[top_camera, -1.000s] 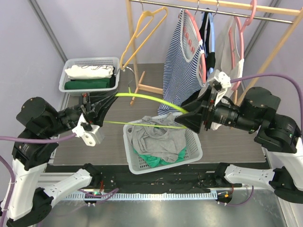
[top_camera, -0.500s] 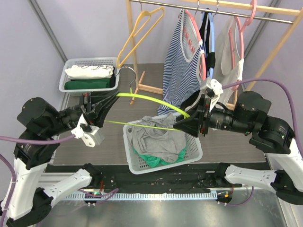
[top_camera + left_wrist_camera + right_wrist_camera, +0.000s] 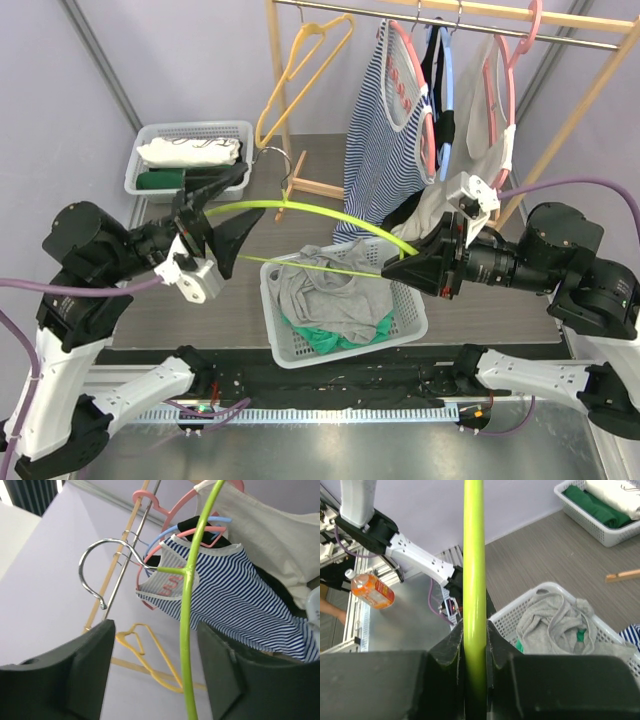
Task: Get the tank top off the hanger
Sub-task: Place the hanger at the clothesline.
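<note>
The lime-green hanger [image 3: 320, 213] hangs bare in the air between my two arms, above the white basket [image 3: 275, 340]. A grey tank top [image 3: 335, 295] lies crumpled in that basket on top of something green. My right gripper [image 3: 395, 270] is shut on the hanger's right end; in the right wrist view the green bar [image 3: 474, 555] is pinched between the jaws of that gripper [image 3: 474, 635]. My left gripper [image 3: 228, 208] stands open around the hanger's left end. In the left wrist view the green bar [image 3: 185, 630] passes between the spread jaws of the gripper [image 3: 155, 675] without touching either one, and the metal hook [image 3: 92, 562] points left.
A wooden rack at the back carries a striped tank top [image 3: 385, 150], a yellow hanger [image 3: 300, 70], pink hangers and a white garment [image 3: 490, 110]. A grey basket [image 3: 145, 140] with folded white and green clothes sits at the back left.
My left gripper has opened and let go of the hanger's left end. My right gripper has closed on the hanger's other end, and the hook has sunk slightly.
</note>
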Motion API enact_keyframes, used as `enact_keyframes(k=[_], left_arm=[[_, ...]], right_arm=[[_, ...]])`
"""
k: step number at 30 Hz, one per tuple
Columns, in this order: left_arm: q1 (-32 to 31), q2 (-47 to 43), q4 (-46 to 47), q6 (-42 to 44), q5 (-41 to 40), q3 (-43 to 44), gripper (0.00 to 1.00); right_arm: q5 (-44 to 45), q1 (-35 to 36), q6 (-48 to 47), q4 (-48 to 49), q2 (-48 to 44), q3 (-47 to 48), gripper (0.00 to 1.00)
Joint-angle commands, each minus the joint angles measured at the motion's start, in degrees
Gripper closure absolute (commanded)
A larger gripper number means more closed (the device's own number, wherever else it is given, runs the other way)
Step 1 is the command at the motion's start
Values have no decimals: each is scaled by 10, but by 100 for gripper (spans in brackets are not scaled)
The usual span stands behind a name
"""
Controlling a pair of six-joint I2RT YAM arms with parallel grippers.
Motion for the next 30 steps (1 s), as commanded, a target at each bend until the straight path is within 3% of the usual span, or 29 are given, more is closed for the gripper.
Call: enact_keyframes(k=[1,3,5,10,15,24,30], left_arm=[[2,22,42,-63,-26,15,3],[2,40,44,-129,-80,45,0],[2,86,30,-248,-150,104,0],[2,166,-94,-374,-188,217,0],[2,214,-178,-417,-221,297,0],[2,336,-327,-448,-299,506,0],[2,320,-336,-455,-327,457,0]], right_arm=[[66,0,-31,-33,26,84,99],[110,0,-45,-102,68,140,99],[169,0,-67,-144,87,210,99],[299,0,-96,-173,112,280,99],[401,0,-111,-211,140,298,99],[557,0,-139,-156,211,326,99],[650,2,-151,-64,255,332,99]])
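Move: The clothesline's free stretch between the yellow hanger and the striped top is about 37 cm ahead of the right hand, 8 cm to its left and 14 cm higher. The striped top is about 30 cm ahead of this hand, dead in line and 10 cm lower; the yellow hanger is about 34 cm ahead, 17 cm left and 3 cm higher. The basket with the grey tank top is roughly 10 cm ahead, 9 cm left and 40 cm below. From the left hand, the free stretch is some 28 cm ahead and 24 cm right, 10 cm higher. Keeping its pinch on the right end of the bare green hanger, the right hand carries it about 16 cm forward towards the clothesline, drifting some 8 cm right and rising a little early on, while the wrist swings clockwise by roughly 55 degrees so the fingers turn from pointing left to pointing forward. The already parting left fingers open wide and come free of the hanger's other end, and that hand goes 11 cm forward beside the yellow hanger, its fingers swinging from rightward to forward-right as the hand rolls. ##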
